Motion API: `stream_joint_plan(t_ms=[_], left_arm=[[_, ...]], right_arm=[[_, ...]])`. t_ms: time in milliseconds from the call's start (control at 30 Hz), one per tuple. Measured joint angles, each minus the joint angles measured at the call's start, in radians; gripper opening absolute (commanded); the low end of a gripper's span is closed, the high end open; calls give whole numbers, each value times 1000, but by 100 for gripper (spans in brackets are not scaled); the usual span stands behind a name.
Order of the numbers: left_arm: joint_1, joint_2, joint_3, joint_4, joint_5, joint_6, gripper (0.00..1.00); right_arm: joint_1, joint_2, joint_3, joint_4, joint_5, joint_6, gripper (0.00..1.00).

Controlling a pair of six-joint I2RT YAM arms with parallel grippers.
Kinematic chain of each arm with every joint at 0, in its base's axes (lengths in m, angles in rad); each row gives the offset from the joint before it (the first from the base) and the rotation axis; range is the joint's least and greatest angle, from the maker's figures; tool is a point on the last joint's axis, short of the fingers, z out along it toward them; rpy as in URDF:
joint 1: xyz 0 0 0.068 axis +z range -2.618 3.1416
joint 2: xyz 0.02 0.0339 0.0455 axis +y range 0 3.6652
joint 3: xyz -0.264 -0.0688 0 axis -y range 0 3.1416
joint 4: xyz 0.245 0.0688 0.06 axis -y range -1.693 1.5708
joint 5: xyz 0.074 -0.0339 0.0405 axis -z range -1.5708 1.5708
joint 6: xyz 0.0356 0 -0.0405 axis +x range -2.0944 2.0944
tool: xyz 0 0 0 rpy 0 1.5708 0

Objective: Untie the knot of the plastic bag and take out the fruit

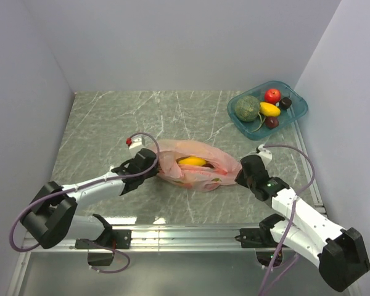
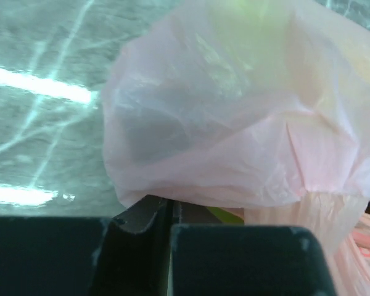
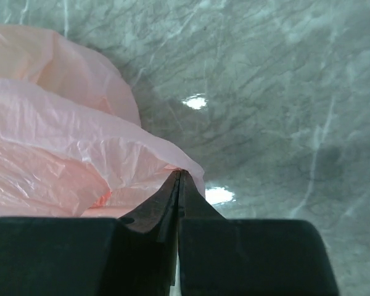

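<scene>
The pink plastic bag (image 1: 197, 165) lies on the marble table between my two grippers. A yellow fruit (image 1: 192, 161) shows through its open mouth, and a yellow-green patch shows through the plastic in the left wrist view (image 2: 246, 24). My left gripper (image 1: 153, 161) is shut on the bag's left edge (image 2: 234, 123). My right gripper (image 1: 240, 175) is shut on the bag's right edge (image 3: 80, 148), its fingertips (image 3: 186, 180) pinching the thin plastic. The knot is not visible as a tied bunch in any view.
A teal tray (image 1: 299, 114) stands at the back right with a dull-green melon (image 1: 247, 108), a red apple (image 1: 272, 95), a yellow fruit (image 1: 269, 109) and dark fruits. Grey walls close in the table on three sides.
</scene>
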Motion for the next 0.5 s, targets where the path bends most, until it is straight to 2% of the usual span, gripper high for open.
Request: stream_joint_plan(t_ms=[33,100,133,167,200,267,367,500], left_arm=[[12,-11,-8,0,6,1,10],[30,-41,-16,-13,29,16,27],[35,-58,-16,-17,44,30,35],[36,-84,-16,-24,59,43,54],[35,-110,-16,-34,74,57,62],[20,-181,-10,-69,98,78,76],[-17,-275,25,-137,115,105,79],[-76,-360,87,-217,123,137,76]], right_arm=[[-12,0,-2,9,-25,0,7],[-15,2,4,27,-67,-21,20],[-6,-2,10,26,-79,-38,35],[12,-11,21,19,-81,-54,43],[35,-25,35,11,-84,-78,53],[85,-61,86,-26,-84,-130,58],[153,-96,224,-76,-82,-212,61],[249,-66,400,-96,-89,-306,56]])
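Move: Both hands already have the spread bag by its ends. The yellow fruit in its open mouth lies about 11 cm to the left hand's right and 3 cm ahead, slightly lower; a dark fruit sits 5 cm right of it and 1 cm nearer. From the right hand, the yellow fruit is some 15 cm left and 6 cm ahead, the dark fruit about 10 cm left and 5 cm ahead. Both hands open and release the bag's ends, rising: right about 17 cm, also swinging left; left about 10. ##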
